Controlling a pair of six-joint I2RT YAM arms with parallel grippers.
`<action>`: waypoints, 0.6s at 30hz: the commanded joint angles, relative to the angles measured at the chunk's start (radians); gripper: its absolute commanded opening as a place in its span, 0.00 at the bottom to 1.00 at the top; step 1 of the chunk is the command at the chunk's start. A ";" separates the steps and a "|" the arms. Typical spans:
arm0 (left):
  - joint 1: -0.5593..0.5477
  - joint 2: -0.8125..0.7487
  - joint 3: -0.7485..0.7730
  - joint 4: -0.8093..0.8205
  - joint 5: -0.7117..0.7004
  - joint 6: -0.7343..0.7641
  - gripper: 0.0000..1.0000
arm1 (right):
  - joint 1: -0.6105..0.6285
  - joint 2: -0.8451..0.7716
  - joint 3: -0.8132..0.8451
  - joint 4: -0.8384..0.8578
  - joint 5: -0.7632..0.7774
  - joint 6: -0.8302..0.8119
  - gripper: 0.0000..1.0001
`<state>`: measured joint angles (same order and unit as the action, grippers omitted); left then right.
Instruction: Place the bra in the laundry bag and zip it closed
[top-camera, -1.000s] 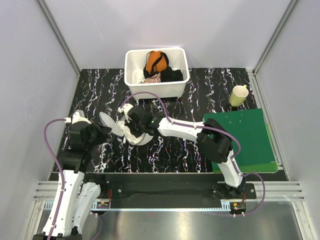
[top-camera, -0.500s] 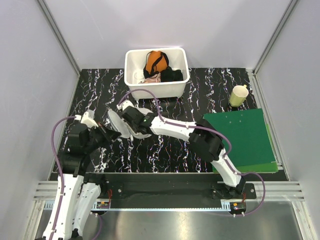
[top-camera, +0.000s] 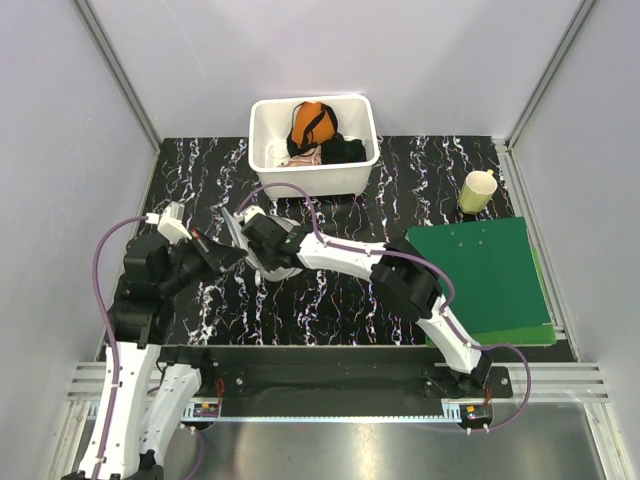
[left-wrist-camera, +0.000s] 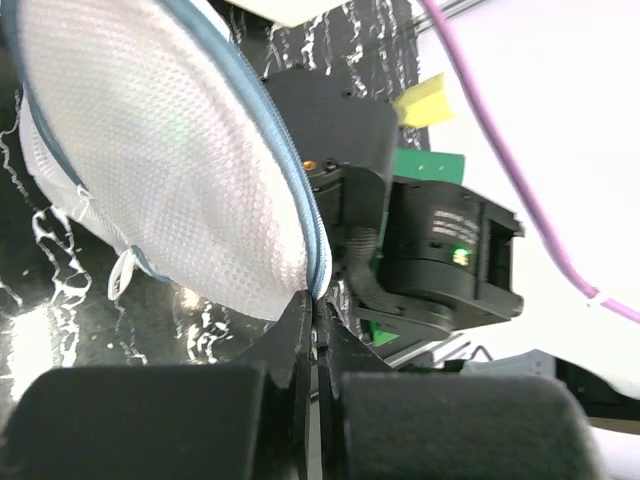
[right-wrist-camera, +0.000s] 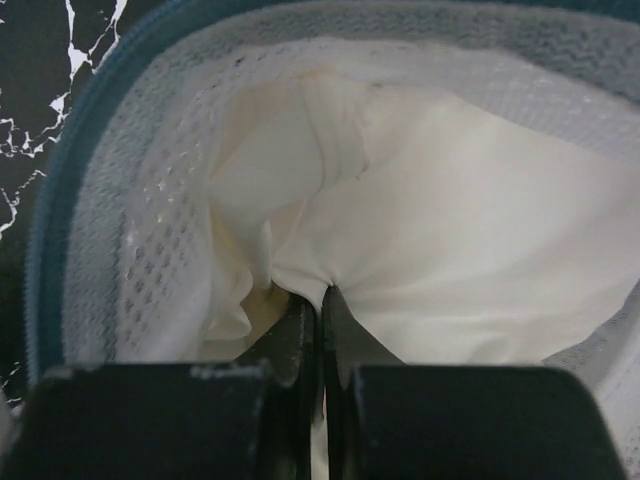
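The laundry bag (top-camera: 281, 270), a round white mesh case with a blue zip rim, lies on the black marbled table left of centre. Its lid (left-wrist-camera: 150, 150) is lifted up on edge. My left gripper (top-camera: 228, 257) (left-wrist-camera: 317, 300) is shut on the lid's zip rim. My right gripper (top-camera: 262, 250) reaches into the open bag. In the right wrist view the mesh wall (right-wrist-camera: 150, 250) surrounds the white bra (right-wrist-camera: 450, 230), and the right gripper (right-wrist-camera: 322, 292) is shut on a fold of it.
A white tub (top-camera: 262, 150) at the back holds an orange garment (top-camera: 312, 122) and a black garment (top-camera: 345, 150). A yellow cup (top-camera: 478, 190) stands at the right, above a green board (top-camera: 480, 275). Grey walls close in both sides.
My right gripper has closed on the bra inside the bag. My left gripper has tipped the lid more upright, and the bag has shifted slightly toward the tub.
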<state>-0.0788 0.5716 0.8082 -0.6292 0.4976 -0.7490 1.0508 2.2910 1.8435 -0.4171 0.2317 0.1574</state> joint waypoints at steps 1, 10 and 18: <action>-0.004 0.004 0.072 0.092 0.064 -0.064 0.00 | -0.035 -0.008 0.010 -0.061 -0.075 0.079 0.00; -0.004 0.056 0.065 0.098 0.050 -0.009 0.00 | -0.066 -0.215 -0.072 -0.080 -0.351 0.212 0.55; -0.007 0.085 0.071 0.074 0.068 0.079 0.00 | -0.087 -0.424 -0.133 -0.107 -0.427 0.240 0.91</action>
<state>-0.0792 0.6506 0.8272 -0.5888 0.5220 -0.7326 0.9783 2.0129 1.7203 -0.5217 -0.1295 0.3603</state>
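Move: The right hand is down in the open laundry bag, fingers shut on the bra, whose bulk lies about 2 cm back, 3 cm right and 2 cm below. The bag's round body is centred some 3 cm back and 4 cm right; its raised mesh lid stands roughly 4 cm to the left, 9 cm higher. The white bin is about 24 cm ahead and 13 cm right. From the left hand, pinching the lid's zip edge, the bra lies some 7 cm ahead, 7 cm right and 20 cm below. Back towards the base by about 5 cm, then mostly up some 9 cm, the right hand opens wide, lets go of the bra and backs out of the bag, drifting slightly right while its fingers tip about 20 degrees more steeply down. The left hand keeps its pinch on the lid's zip edge, holding the lid up and easing about 1.5 cm forward. ##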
